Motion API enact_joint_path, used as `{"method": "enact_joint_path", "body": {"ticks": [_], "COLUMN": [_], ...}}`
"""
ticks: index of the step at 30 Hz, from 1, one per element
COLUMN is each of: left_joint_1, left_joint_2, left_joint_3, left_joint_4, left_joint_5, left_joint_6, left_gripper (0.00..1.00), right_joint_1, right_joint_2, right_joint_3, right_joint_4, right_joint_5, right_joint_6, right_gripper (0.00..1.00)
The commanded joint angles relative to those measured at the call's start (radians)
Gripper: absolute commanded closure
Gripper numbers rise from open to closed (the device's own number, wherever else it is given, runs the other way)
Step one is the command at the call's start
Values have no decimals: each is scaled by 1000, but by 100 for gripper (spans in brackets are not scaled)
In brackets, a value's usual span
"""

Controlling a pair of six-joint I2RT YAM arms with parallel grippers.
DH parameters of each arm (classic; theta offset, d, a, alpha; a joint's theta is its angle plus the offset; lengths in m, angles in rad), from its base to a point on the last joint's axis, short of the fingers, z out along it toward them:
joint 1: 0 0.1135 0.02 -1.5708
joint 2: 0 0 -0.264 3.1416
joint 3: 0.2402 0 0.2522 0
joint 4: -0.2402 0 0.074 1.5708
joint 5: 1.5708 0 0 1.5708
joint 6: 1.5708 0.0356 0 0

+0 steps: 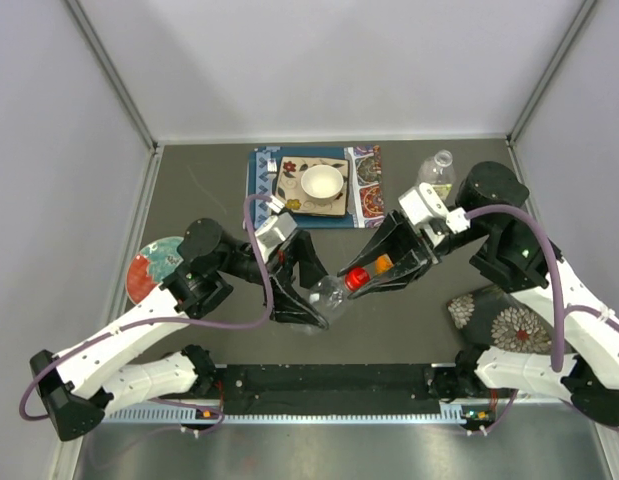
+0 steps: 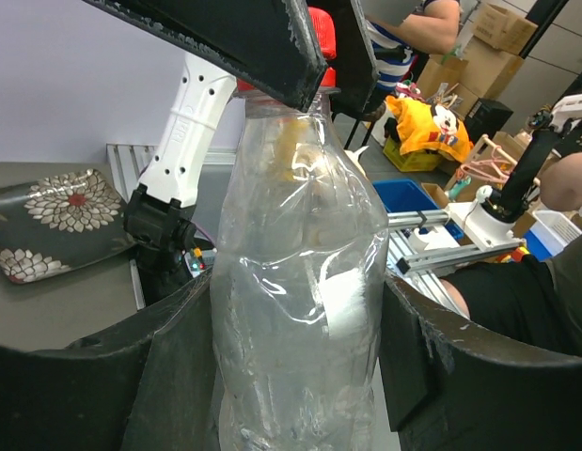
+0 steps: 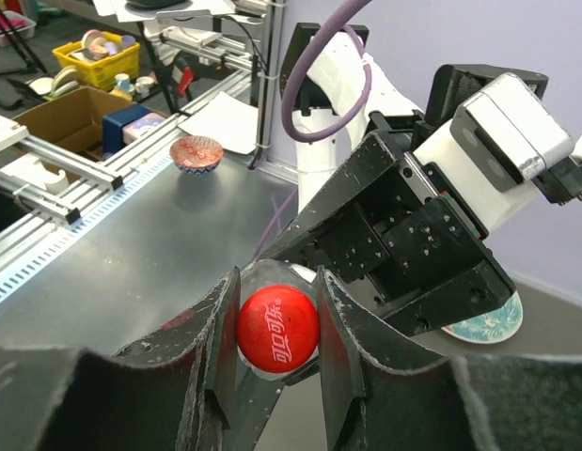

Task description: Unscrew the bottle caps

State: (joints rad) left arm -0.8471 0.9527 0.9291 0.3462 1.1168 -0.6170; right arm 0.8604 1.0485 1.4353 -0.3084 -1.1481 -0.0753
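A clear, crumpled plastic bottle (image 1: 327, 296) hangs above the middle of the table, neck pointing right. My left gripper (image 1: 304, 292) is shut on its body; in the left wrist view the bottle (image 2: 300, 282) fills the gap between both fingers (image 2: 168, 376). Its red cap (image 1: 356, 279) sits between the fingers of my right gripper (image 1: 364, 276), which is shut on it. The right wrist view looks straight at the red cap (image 3: 277, 327), pinched on both sides by my right gripper (image 3: 277, 338). The same cap (image 2: 321, 28) shows at the top of the left wrist view. No other caps are visible.
A second clear bottle (image 1: 438, 172) stands at the back right. A white bowl (image 1: 322, 183) rests on a patterned mat (image 1: 364, 190) at the back centre. A red and teal plate (image 1: 154, 265) lies at the left, a dark floral dish (image 1: 499, 320) at the right.
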Motion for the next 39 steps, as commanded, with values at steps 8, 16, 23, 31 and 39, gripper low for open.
{"method": "enact_joint_path", "body": {"ticks": [8, 16, 23, 31, 39], "left_joint_1": [14, 16, 16, 14, -9], "left_joint_2": [-63, -86, -101, -140, -161], "left_joint_3": [57, 37, 39, 28, 8], "left_joint_4": [-226, -291, -319, -342, -368], "left_joint_5": [-122, -232, -317, -593, -999], "left_joint_6": [255, 336, 370, 453, 540], "left_gripper": [88, 85, 84, 84, 84], "right_joint_1": [-34, -34, -32, -32, -9], "right_joint_2": [-30, -61, -64, -36, -12], "right_joint_3": [-13, -12, 7, 57, 62], "right_joint_4": [-23, -28, 15, 14, -78], "right_joint_5": [84, 267, 509, 1054, 1278], "right_joint_6": [31, 48, 110, 443, 670], "right_gripper": [78, 37, 24, 18, 15]}}
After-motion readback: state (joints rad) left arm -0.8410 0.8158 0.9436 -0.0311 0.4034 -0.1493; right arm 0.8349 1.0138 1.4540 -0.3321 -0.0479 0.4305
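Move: The red cap sits between the right hand's pads, already pinched, on the clear bottle that the left hand holds; from the left hand the cap is some 3 cm ahead, 5 cm right and 7 cm higher. From the right hand, the orange bottle stands about 23 cm ahead, 11 cm right; the tall open bottle 42 cm ahead, 22 cm right; the white bowl 44 cm ahead, 7 cm left. All three are roughly 35-43 cm below. The red cap is let go: still pinching it, the right hand starts forward with the bottle, then opens its fingers wide and draws off, some 16 cm forward in all and slightly right and up, turning about 60 degrees clockwise and tipping down. The left hand keeps its grip and carries the bottle about 11 cm forward, swinging it counter-clockwise. ##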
